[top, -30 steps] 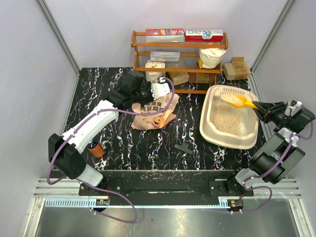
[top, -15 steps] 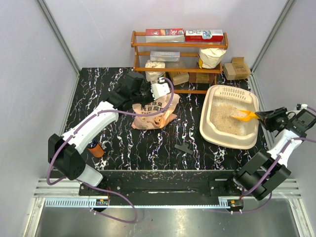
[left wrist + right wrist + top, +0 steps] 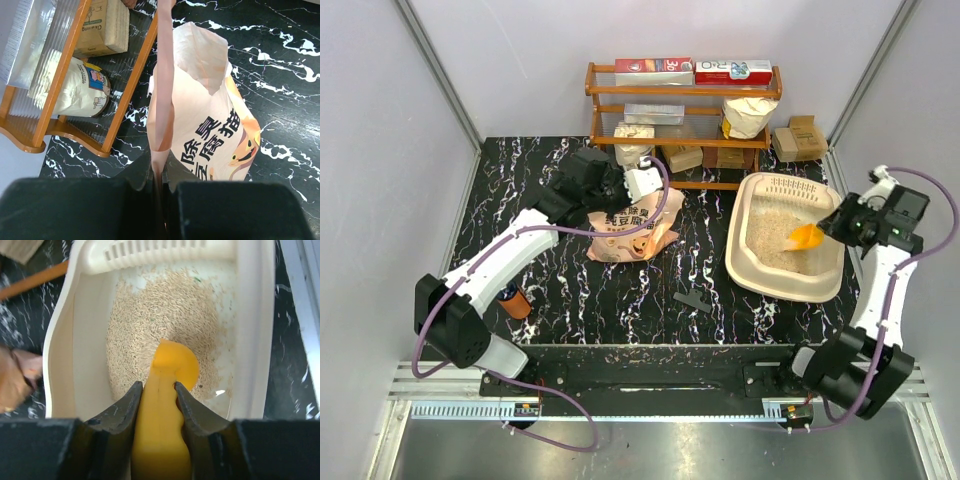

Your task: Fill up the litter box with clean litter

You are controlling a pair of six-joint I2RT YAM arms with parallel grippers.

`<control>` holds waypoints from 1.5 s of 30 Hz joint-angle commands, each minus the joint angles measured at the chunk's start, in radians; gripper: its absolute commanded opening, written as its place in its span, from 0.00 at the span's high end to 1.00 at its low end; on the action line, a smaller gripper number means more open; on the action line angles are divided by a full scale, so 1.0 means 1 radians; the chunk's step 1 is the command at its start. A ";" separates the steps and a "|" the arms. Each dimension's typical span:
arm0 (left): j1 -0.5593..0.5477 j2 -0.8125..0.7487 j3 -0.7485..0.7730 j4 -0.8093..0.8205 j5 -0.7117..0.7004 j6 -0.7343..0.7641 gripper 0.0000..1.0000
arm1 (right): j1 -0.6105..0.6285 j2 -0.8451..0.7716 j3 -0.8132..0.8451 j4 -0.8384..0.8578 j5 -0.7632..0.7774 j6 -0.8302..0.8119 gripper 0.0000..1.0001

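The cream litter box stands at the right of the table, and clean litter covers its floor. My right gripper hangs over the box's right wall, shut on the handle of a yellow scoop. In the right wrist view the scoop points down at the litter between the fingers, with the box wall around it. My left gripper is shut on the top edge of the pink-orange litter bag. The left wrist view shows that bag pinched in the jaws, mouth open.
A wooden shelf rack with boxes and a white sack stands at the back. Cardboard boxes sit behind the litter box. A small black piece lies mid-table. A brown bottle stands by the left arm.
My right arm has turned its gripper, bringing the scoop from the box's far end to its middle right and tipping it downward. The left arm and the bag have stayed put.
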 commanded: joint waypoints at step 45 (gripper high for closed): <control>-0.008 -0.109 0.021 0.136 0.084 -0.085 1.00 | 1.016 0.575 0.768 -0.120 -0.028 -0.084 1.00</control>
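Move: The open mouth of the litter bag lies about 42 cm to the left of the right hand and 6 cm farther out, at nearly its height. The litter box is under the scoop, its middle some 8 cm left and 9 cm below; the shelf's bottom rail runs 8 cm beyond the mouth, and the black clip lies 32 cm left, 18 cm back. For the left hand, the mouth is about 11 cm to its right and 6 cm below. Keep the scoop gripped and lift the right hand about 14 cm out of the litter box while swinging it some 36 cm left and a little forward to the bag, turning counter-clockwise about 75 degrees. Then sink roughly 9 cm so the scoop's head goes into the open mouth. With the left gripper, keep pinching the bag's rim and ease it back 2 cm. ##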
